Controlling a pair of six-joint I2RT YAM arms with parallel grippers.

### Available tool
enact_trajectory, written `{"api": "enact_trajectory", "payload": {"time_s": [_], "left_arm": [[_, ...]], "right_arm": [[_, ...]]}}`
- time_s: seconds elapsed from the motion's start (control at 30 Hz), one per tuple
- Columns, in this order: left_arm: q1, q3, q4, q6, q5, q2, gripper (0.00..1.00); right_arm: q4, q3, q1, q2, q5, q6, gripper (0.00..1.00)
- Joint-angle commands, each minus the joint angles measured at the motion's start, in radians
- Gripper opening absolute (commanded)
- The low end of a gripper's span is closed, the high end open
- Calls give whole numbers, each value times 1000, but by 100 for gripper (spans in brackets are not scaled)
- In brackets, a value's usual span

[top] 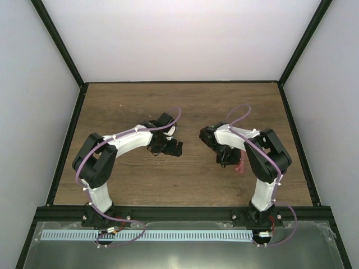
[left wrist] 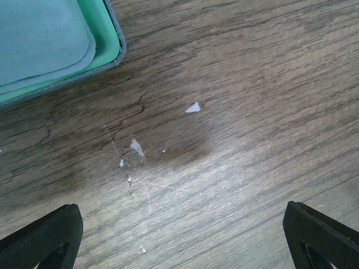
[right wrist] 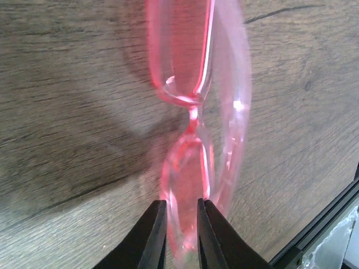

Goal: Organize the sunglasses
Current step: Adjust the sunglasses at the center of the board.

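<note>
The sunglasses (right wrist: 196, 112) are translucent red with slim arms and stand edge-on just above the wood in the right wrist view. My right gripper (right wrist: 180, 224) is shut on one lens, its two black fingers close on either side of it. From above, only a red bit of the sunglasses (top: 242, 166) shows below the right gripper (top: 227, 159). My left gripper (left wrist: 185, 235) is wide open over bare wood, with only its fingertips (left wrist: 50, 235) showing at the bottom corners and nothing between them. From above, the left gripper (top: 174, 148) sits near the table's middle.
An open grey-blue case (left wrist: 115, 59) with a green lining holds a light blue cloth (left wrist: 39, 39) at the upper left of the left wrist view. White flecks (left wrist: 134, 148) mark the wood. The table's black edge rail (right wrist: 325, 230) runs close to the right gripper.
</note>
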Motion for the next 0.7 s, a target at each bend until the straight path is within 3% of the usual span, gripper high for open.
{"api": "enact_trajectory", "payload": {"time_s": [0.0,0.27,0.47,0.67], "left_arm": [[4,-3,4,8,-11,3,100],[5,5,5,5,-8,11,100],[4,-1,8,-1,-3,5,100],[4,0,4,-1,-5,-12,100]], "right_arm": [[14,49,20,-22,-1,19,18],[138,14,10,-174,-74,-47,27],[294,-84,-84,-313,-137,-137,35],[368,-123,-179,-317,-140,-247,44]]}}
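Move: Nearly beneath the right hand lie the red sunglasses, their long axis running roughly forward and back: the middle is about 3 cm ahead of the fingertips, 1 cm to their right and 2 cm below, with the near part by the tips. Bare board surrounds them on all sides. From the idle left hand, they lie some 24 cm to the right, 5 cm back and 3 cm below. Opening its fingers from a narrow gap to a bit under half, the right hand lets go of the sunglasses and backs off forward and up, about 4 cm each way. It first swings some 3 cm left, then back right over them, sinking slightly at the end, while its rightward lean straightens and the fingertips swing forward, about 25 degrees in all. ##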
